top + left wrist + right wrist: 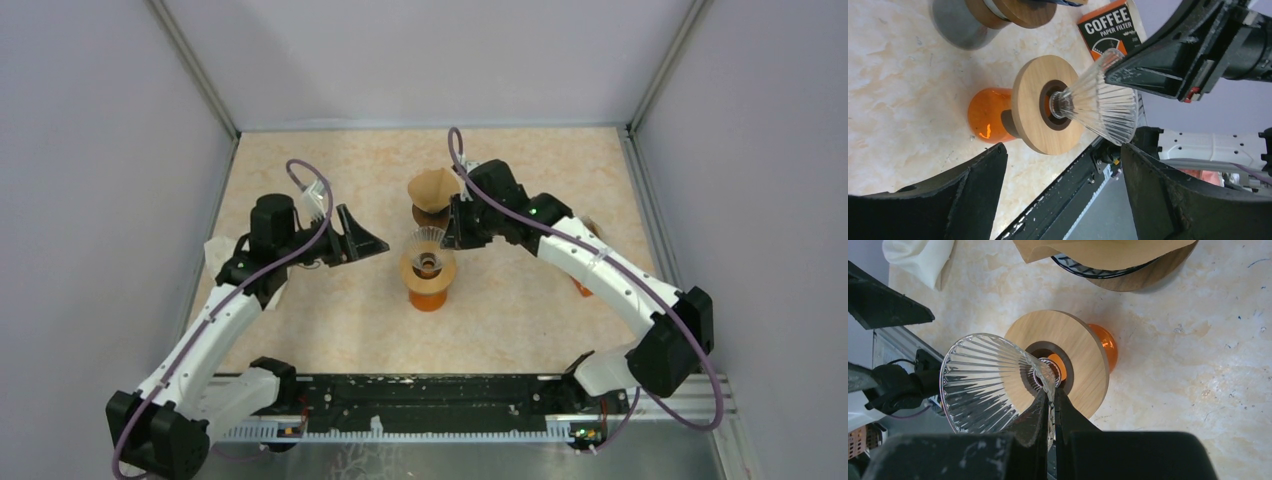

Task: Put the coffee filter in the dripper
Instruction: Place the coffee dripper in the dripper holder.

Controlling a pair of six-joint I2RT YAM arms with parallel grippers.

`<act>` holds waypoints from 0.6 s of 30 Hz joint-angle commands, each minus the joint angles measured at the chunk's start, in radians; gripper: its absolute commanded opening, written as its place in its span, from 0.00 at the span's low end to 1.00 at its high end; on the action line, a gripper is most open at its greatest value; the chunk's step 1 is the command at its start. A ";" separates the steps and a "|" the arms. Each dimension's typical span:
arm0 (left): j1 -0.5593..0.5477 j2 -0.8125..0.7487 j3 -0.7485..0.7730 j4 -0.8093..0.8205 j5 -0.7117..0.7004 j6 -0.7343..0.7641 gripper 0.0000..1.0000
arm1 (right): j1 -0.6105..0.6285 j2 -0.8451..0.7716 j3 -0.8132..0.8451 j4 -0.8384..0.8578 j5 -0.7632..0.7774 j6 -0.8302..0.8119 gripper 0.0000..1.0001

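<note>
A clear ribbed glass dripper (pixel 426 243) (pixel 1103 107) (pixel 988 385) sits in a round wooden collar (pixel 1030 105) on an orange glass carafe (pixel 428 298) (pixel 1105 347) mid-table. My right gripper (pixel 452 235) (pixel 1052 390) is shut on the dripper's wall, one finger inside and one outside. Behind it a brown paper coffee filter (pixel 432 187) (pixel 1108 250) rests in a second stand with a wooden ring. My left gripper (pixel 372 243) (pixel 1063 155) hangs open just left of the dripper, with nothing between its fingers.
A box labelled coffee paper filter (pixel 1108 25) lies under the right arm, an orange corner (pixel 583 285) showing. A white cloth (pixel 215 250) (pixel 918 257) lies by the left wall. A black rail (pixel 430 395) runs along the near edge. Grey walls enclose the table.
</note>
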State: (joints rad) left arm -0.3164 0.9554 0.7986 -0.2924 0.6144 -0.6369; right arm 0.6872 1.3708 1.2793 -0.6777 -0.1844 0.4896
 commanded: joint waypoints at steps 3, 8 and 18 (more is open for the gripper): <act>-0.083 0.022 0.039 0.055 -0.034 -0.028 0.87 | 0.017 0.006 0.046 0.062 0.011 -0.018 0.00; -0.141 0.050 0.046 0.071 -0.070 -0.032 0.82 | 0.022 0.020 0.026 0.073 0.018 -0.018 0.00; -0.208 0.119 0.078 0.073 -0.114 -0.016 0.66 | 0.035 0.032 -0.011 0.078 0.045 -0.022 0.00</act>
State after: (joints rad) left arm -0.5056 1.0550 0.8322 -0.2466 0.5220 -0.6613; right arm 0.7109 1.4006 1.2728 -0.6579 -0.1581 0.4793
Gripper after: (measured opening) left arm 0.687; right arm 0.022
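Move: The coffee dripper, held by its rim in the right hand, lies about 12 cm to the left hand's right, 2 cm back and 6 cm below; the dripper holder is 12 cm right, 3 cm back and 10 cm below. From the right hand the holder is some 4 cm left, 1 cm back and 6 cm below; the paper-lined dripper stands about 10 cm ahead, 3 cm left and 4 cm lower. The left hand sweeps about 5 cm right towards the dripper, half-closing, while the right keeps its pinch and sinks 1 cm. ##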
